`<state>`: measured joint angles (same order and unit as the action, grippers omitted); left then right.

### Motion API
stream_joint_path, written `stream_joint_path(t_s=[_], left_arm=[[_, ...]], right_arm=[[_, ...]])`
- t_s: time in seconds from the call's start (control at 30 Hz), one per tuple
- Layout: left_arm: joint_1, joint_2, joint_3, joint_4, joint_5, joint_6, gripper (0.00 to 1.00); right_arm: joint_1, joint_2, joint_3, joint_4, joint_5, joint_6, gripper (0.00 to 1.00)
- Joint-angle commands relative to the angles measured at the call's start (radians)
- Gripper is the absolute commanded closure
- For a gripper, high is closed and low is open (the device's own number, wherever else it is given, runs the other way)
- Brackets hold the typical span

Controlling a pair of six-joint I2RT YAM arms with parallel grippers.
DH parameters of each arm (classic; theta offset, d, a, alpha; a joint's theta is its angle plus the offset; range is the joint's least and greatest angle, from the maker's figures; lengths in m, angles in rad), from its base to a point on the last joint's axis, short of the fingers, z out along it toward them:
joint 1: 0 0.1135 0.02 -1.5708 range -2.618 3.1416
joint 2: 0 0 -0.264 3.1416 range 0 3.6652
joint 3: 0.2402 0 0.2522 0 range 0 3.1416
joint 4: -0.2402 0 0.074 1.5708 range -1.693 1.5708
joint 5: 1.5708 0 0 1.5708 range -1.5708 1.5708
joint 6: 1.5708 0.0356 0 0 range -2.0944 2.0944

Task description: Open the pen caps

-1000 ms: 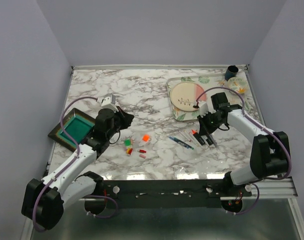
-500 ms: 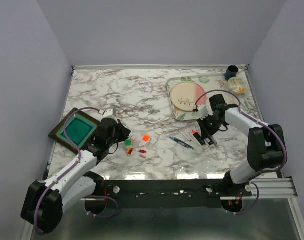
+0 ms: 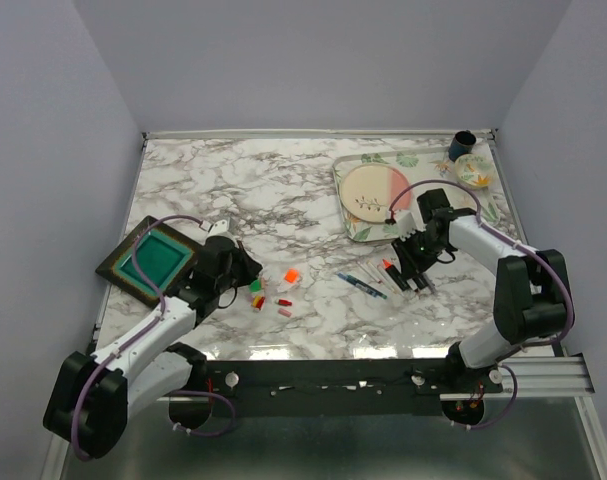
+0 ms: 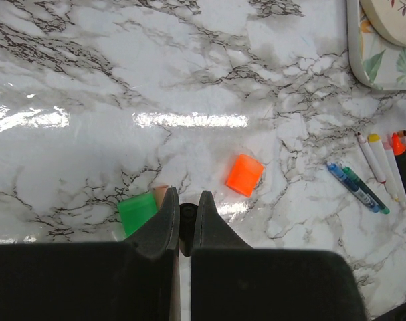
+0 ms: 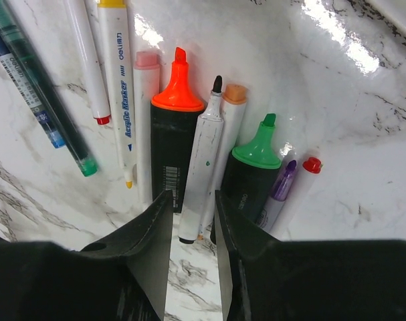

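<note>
In the left wrist view my left gripper (image 4: 186,208) is shut on a small black pen cap (image 4: 186,215), low over the marble. A green cap (image 4: 137,210) lies just left of its fingers and an orange cap (image 4: 244,174) a little ahead to the right. From above, the left gripper (image 3: 245,272) hangs beside several loose caps: green (image 3: 255,285), orange (image 3: 291,274) and red (image 3: 283,300). My right gripper (image 5: 192,207) stands open astride the rear end of an uncapped white pen (image 5: 204,154) that lies on the table. An orange highlighter (image 5: 169,134) and a green highlighter (image 5: 256,167) flank that pen.
More uncapped pens lie in a row: blue ones (image 5: 29,87), a yellow-tipped marker (image 5: 116,80), a purple one (image 5: 279,187). A leaf-patterned tray (image 3: 348,225) with a plate stands at the back right. A green-lined tray (image 3: 148,262) sits at the left, a dark cup (image 3: 463,143) in the far corner.
My right gripper has opened over the white pen, which lies among the others. The left gripper has come down toward the loose caps, still shut.
</note>
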<state>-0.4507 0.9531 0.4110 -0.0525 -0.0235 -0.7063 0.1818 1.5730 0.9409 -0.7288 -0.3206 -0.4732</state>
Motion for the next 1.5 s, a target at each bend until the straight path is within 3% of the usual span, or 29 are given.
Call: stream_joint_path(t_s=[0.0, 0.3, 0.53, 0.9, 1.17, 1.3, 1.47], left_arm=[[-0.011, 0.056, 0.018, -0.015, 0.023, -0.001, 0.96], [-0.088, 0.212, 0.112, -0.053, -0.035, 0.014, 0.92], [-0.135, 0.360, 0.222, -0.105, -0.105, 0.057, 0.83], [-0.161, 0.564, 0.368, -0.185, -0.167, 0.120, 0.76], [-0.163, 0.569, 0.411, -0.230, -0.219, 0.133, 0.56], [-0.163, 0.507, 0.417, -0.239, -0.228, 0.137, 0.50], [-0.163, 0.377, 0.396, -0.205, -0.214, 0.151, 0.36]], right_arm=[[-0.004, -0.062, 0.038, -0.027, -0.031, -0.030, 0.62], [-0.011, -0.094, 0.041, -0.032, -0.058, -0.044, 0.61], [-0.012, -0.105, 0.042, -0.032, -0.064, -0.045, 0.61], [-0.010, -0.113, 0.041, -0.031, -0.067, -0.047, 0.61], [-0.011, -0.123, 0.041, -0.031, -0.071, -0.047, 0.61], [-0.012, -0.136, 0.042, -0.032, -0.080, -0.048, 0.61], [-0.060, -0.194, 0.041, -0.024, -0.116, -0.050, 0.62]])
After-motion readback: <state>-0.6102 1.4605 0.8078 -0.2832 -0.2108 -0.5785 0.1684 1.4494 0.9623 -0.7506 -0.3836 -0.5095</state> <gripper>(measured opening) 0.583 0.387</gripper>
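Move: Left hand holds the black cap, some 7 cm above the table; the bare spot it is bound for lies about 3 cm ahead and 4 cm to the right. The orange cap is 1 cm ahead and 8 cm right, the green cap 1 cm back and 1 cm left. The white marker's middle lies about 2 cm ahead, 1 cm left and 2 cm below the open right hand, with the orange highlighter 3 cm left of the marker. Down nearly 6 cm in all, the left hand first sinks, then swings about 4 cm right and a little forward to the bare marble between the green and orange caps, rolling its left side up some 20 degrees and tipping steeper; its fingers open wide, let go of the black cap and lift a couple of centimetres. Meanwhile the right hand, already open, rises about 4 cm away from the white marker. ##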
